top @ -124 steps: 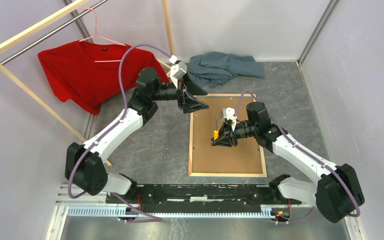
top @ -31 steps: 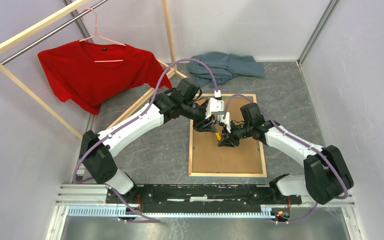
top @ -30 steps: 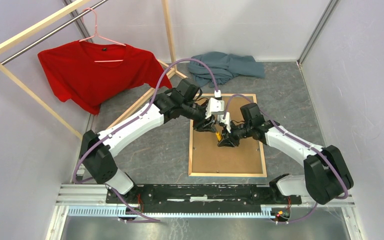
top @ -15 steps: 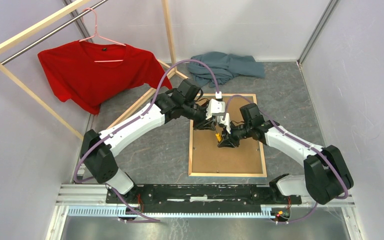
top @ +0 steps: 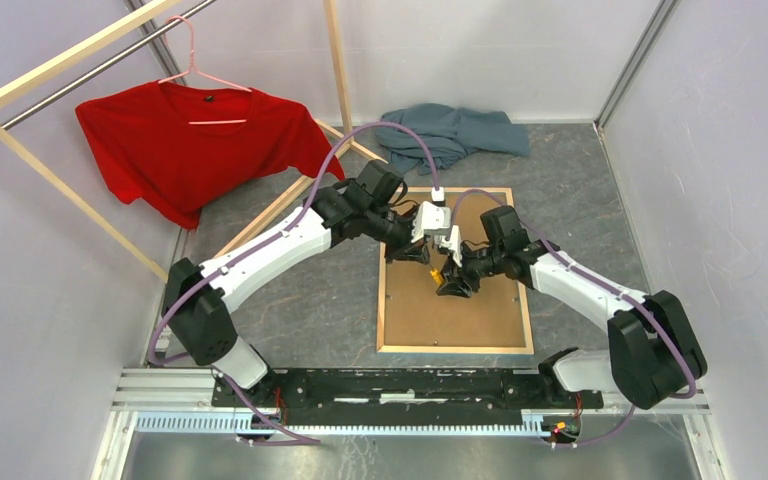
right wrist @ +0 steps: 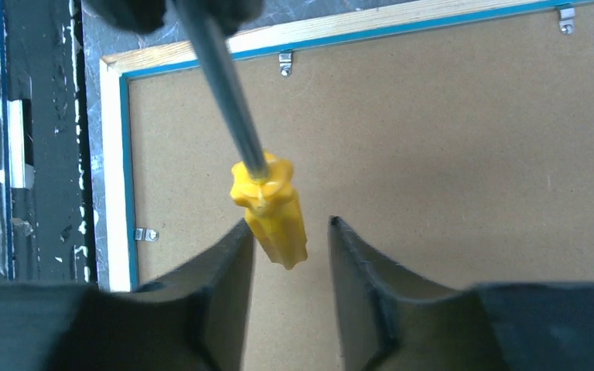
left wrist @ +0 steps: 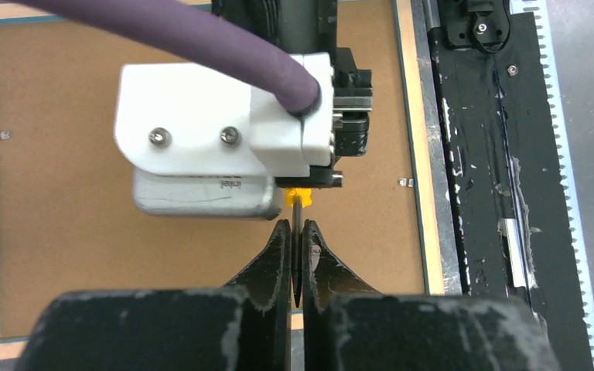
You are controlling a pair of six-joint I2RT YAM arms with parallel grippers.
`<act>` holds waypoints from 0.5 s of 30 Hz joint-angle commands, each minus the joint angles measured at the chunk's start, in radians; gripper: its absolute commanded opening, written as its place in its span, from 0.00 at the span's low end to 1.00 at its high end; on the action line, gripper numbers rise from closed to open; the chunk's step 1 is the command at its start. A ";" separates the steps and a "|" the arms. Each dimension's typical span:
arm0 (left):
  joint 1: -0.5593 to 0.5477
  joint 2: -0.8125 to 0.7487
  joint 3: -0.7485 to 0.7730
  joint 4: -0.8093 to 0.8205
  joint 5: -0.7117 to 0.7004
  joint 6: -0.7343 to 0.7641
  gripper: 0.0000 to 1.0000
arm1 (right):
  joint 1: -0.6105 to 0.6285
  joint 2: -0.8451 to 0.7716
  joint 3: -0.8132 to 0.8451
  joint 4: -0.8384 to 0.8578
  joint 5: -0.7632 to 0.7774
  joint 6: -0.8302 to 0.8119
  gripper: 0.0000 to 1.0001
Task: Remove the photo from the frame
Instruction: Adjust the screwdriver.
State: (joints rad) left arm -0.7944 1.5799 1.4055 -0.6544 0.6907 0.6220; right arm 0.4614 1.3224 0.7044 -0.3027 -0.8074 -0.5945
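Observation:
The frame (top: 381,300) lies face down mid-table, pale wood edges up, with the brown backing board (top: 455,318) filling it. The photo is hidden under the board. Both grippers meet above the board's upper half around a screwdriver (top: 434,271). My left gripper (left wrist: 295,226) is shut on its thin metal shaft (left wrist: 297,239), and the yellow handle (left wrist: 300,194) points away towards the right wrist. My right gripper (right wrist: 288,224) stands open, with the yellow handle (right wrist: 272,209) between its fingers, close to the left one and clear of the right one.
Small metal clips (right wrist: 146,233) sit along the frame's inner edge (right wrist: 128,154). A red T-shirt (top: 180,140) hangs on a wooden rack (top: 60,185) at the back left. A grey-blue cloth (top: 450,133) lies behind the frame. A black rail (top: 400,385) runs along the near edge.
My left gripper has closed onto the screwdriver's shaft. The right gripper's jaws have widened off the yellow handle. Both arms stay over the backing board.

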 commanded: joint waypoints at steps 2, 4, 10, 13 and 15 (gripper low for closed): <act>-0.004 0.004 0.010 0.000 0.002 0.006 0.02 | -0.040 -0.020 0.059 0.031 -0.062 0.036 0.59; 0.003 -0.007 0.004 0.029 0.010 -0.025 0.02 | -0.069 -0.020 0.066 0.026 -0.102 0.046 0.68; 0.086 -0.056 -0.029 0.248 0.088 -0.279 0.02 | -0.176 -0.055 0.073 0.058 -0.227 0.139 0.92; 0.153 -0.098 -0.081 0.418 0.148 -0.449 0.02 | -0.246 -0.087 0.068 0.146 -0.329 0.273 0.94; 0.182 -0.132 -0.143 0.551 0.185 -0.558 0.02 | -0.275 -0.116 0.042 0.270 -0.384 0.414 0.94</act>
State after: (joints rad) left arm -0.6731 1.5505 1.3315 -0.4072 0.7666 0.3439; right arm 0.2413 1.2743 0.7383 -0.2485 -1.0245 -0.4175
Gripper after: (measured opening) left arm 0.054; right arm 0.942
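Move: The left fingers still hold the screwdriver's shaft; its yellow handle hangs about 11 cm below that hand, some 4 cm to the right and 1 cm back. The right hand has just loosened around the handle, whose middle is about 1 cm ahead, 1 cm left and 1 cm above it. From the right hand, the frame's middle lies roughly 9 cm below, 2 cm ahead and 1 cm right; its left-edge clip is about 12 cm left, 2 cm back and 9 cm below. The right fingers, already loosened, spread wide and come clear of the handle as that hand rises about 5 cm, going forward and somewhat right, turning a little clockwise. The left fingers keep their pinch on the shaft; after a brief hold the left hand swings the screwdriver some 4 cm forward and about 2 cm up, turning counter-clockwise by roughly 10–15 degrees. ##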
